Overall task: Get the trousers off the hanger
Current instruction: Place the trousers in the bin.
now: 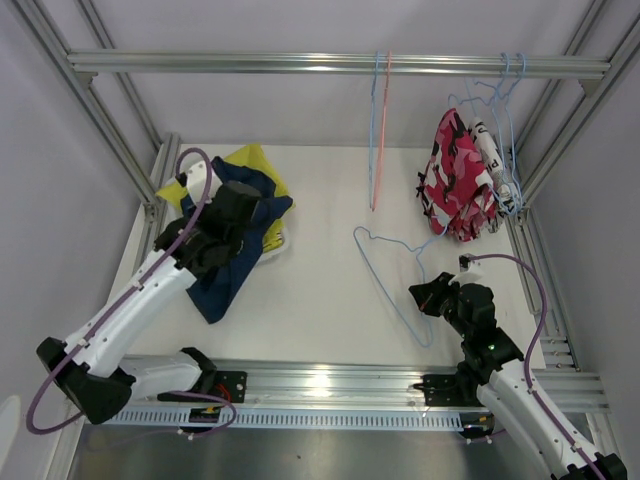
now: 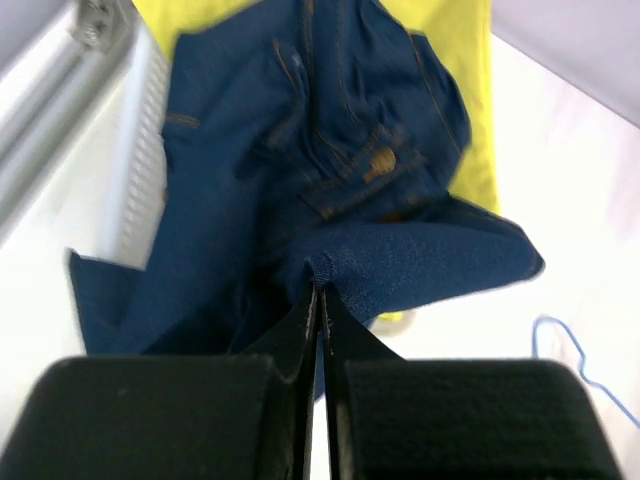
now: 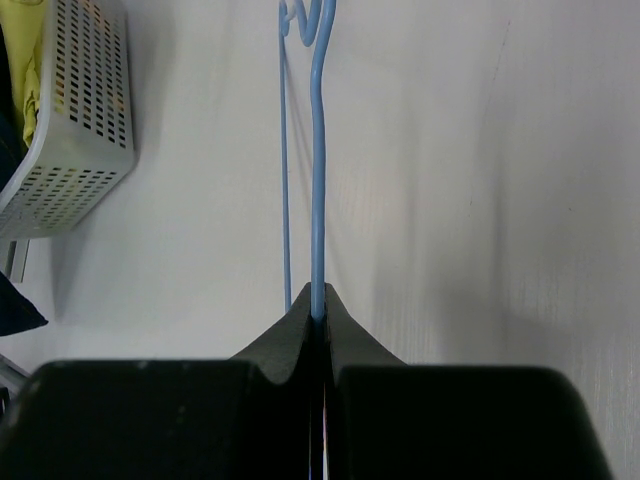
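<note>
Navy blue trousers lie in a heap at the left of the table, on top of yellow trousers. My left gripper is shut on a fold of the navy cloth. A bare blue wire hanger is held just above the table. My right gripper is shut on its wire. Pink-red patterned trousers and a white pair with black lettering hang on hangers at the back right.
Two bare hangers, blue and red, hang from the metal rail at the back. Frame posts stand along both sides. A white perforated tray shows at the left of the right wrist view.
</note>
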Motion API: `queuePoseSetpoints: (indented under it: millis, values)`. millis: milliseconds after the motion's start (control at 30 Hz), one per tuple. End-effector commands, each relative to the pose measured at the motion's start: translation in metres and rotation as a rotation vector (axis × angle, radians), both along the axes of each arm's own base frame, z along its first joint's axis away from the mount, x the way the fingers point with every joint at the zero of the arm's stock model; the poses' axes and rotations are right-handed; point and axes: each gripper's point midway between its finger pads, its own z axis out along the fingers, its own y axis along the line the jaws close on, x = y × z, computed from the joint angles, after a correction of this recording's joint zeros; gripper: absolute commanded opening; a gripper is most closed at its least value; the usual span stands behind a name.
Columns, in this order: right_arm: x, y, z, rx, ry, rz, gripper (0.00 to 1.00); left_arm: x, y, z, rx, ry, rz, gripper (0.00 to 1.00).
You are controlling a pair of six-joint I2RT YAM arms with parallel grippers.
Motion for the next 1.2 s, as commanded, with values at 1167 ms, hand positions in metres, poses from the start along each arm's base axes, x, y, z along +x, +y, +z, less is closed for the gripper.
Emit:
queuePoseSetpoints:
  millis: [1167]
  values:
    - [0.009, 0.005, 0.003, 0.010, 0.002, 0.005, 0.00, 0.195, 0.098, -0.063, 0.030, 0.391, 0.186, 0.00]
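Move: The left hand holds the navy trousers high, short of the bin and to its right. The middle of the bin is roughly 11 cm ahead of the hand, 12 cm to its left and 22 cm below. The yellow trousers heaped in the bin lie about 14 cm ahead, 10 cm left and 18 cm down. The loose blue hanger is some 22 cm to the right and 4 cm back, about 21 cm lower. From the right hand the bin is about 18 cm ahead and 37 cm left, a little lower. Still pinching the navy trousers, the left hand carries them forward about 18 cm and left about 9 cm, over the bin towards its far side. It rises a touch at first, then sinks to some 9 cm below its start, tipping the fingers steadily down by nearly 30 degrees; they stay shut. ##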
